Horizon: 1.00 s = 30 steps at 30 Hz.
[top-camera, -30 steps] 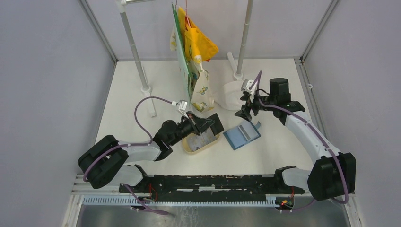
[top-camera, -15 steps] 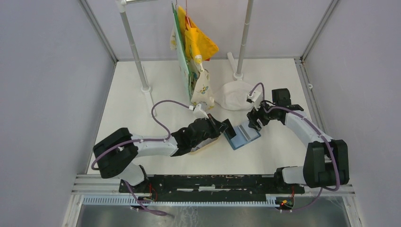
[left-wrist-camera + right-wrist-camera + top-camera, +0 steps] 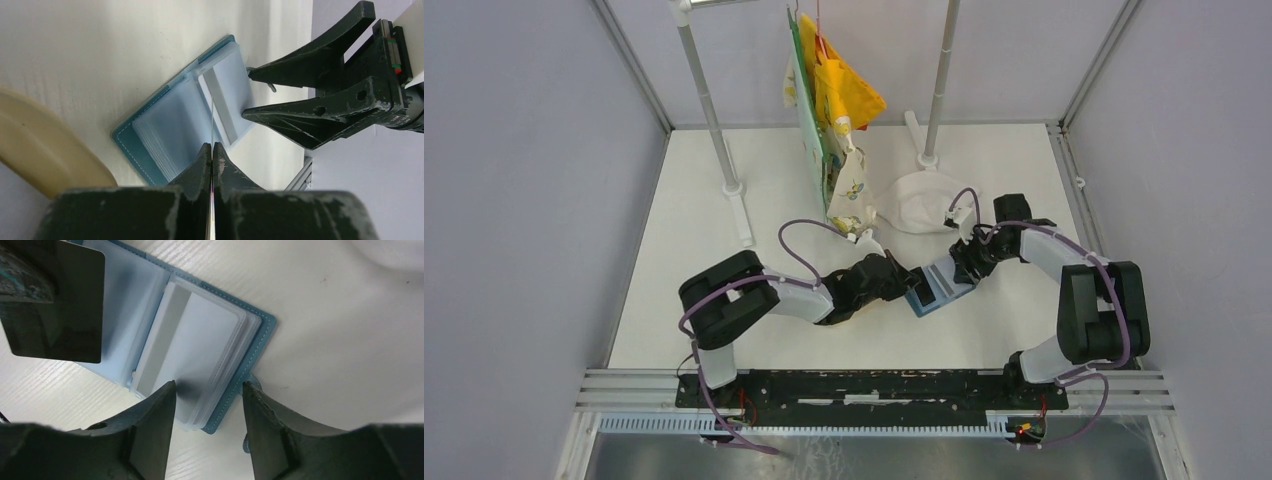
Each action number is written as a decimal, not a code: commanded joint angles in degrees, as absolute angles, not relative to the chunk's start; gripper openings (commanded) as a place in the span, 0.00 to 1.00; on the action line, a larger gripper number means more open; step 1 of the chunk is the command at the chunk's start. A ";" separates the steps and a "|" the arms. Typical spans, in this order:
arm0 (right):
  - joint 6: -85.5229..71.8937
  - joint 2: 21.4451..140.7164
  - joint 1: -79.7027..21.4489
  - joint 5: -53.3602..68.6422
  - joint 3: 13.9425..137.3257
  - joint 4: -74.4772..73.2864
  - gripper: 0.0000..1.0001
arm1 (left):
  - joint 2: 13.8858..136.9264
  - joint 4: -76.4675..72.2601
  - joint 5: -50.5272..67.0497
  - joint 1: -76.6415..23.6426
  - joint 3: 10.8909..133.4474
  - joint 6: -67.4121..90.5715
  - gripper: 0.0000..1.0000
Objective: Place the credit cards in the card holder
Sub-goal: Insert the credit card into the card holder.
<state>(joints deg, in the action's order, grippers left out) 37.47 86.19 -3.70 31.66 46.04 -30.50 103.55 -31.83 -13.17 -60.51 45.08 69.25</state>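
The blue card holder (image 3: 942, 287) lies open on the table, its clear sleeves (image 3: 200, 335) facing up. My left gripper (image 3: 212, 146) is shut on a black credit card (image 3: 55, 305). The left wrist view shows that card edge-on as a thin line (image 3: 212, 117) over the holder's middle fold (image 3: 190, 125). In the top view the left gripper (image 3: 911, 284) is at the holder's left edge. My right gripper (image 3: 209, 390) is open, its jaws straddling the holder's outer corner; in the top view it (image 3: 965, 263) is at the holder's far right side.
A tan oval tray (image 3: 40, 150) sits just left of the holder, mostly under the left arm. A white cloth (image 3: 919, 205) lies behind the holder. Yellow and patterned cloths (image 3: 834, 110) hang from a rack whose poles (image 3: 707, 100) stand at the back.
My left arm has stretched right from the tray, carrying the card to the holder. My right gripper has come down onto the holder's far corner and its jaws have narrowed.
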 commanded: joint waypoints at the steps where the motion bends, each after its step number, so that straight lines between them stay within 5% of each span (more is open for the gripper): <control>1: 38.65 87.63 -1.45 33.67 47.90 -32.91 0.54 | 106.00 -37.17 -11.94 -60.71 47.81 72.99 0.02; 15: 37.00 88.07 2.63 34.94 45.44 -32.91 0.38 | 110.68 -46.79 -11.49 -60.56 46.57 77.42 0.02; 30: 37.05 88.78 2.64 35.74 45.31 -32.73 0.33 | 114.00 -53.73 -16.86 -60.36 43.40 86.04 0.02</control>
<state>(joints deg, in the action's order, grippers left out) 36.71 88.12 2.37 36.01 45.76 -33.39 111.85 -50.63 -14.28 -60.47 42.22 82.02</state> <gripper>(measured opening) 0.331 0.032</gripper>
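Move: Ahead and to the right of the left hand, which already holds the black card, the card holder's right-hand pocket stack is centred about 8 cm right, 2 cm forward and 4 cm down. The holder's left flap is some 3 cm right and 2 cm back, and the tray 13 cm left and 3 cm back. For the right hand, the pocket stack is about 3 cm left, level with it in reach and 1 cm lower; the strap is 2 cm right and 2 cm forward. Bringing the pinched black card low over the holder's left flap towards the pocket mouth, the left hand edges about 2.5 cm right, sinks slightly, then eases back left 1 cm while rolling some 15 degrees, left side down, and creeping forward. The right hand slides nearly 2 cm right and a little back, then stops, its fingers narrowing to about a third open around the pocket stack's outer edge. ##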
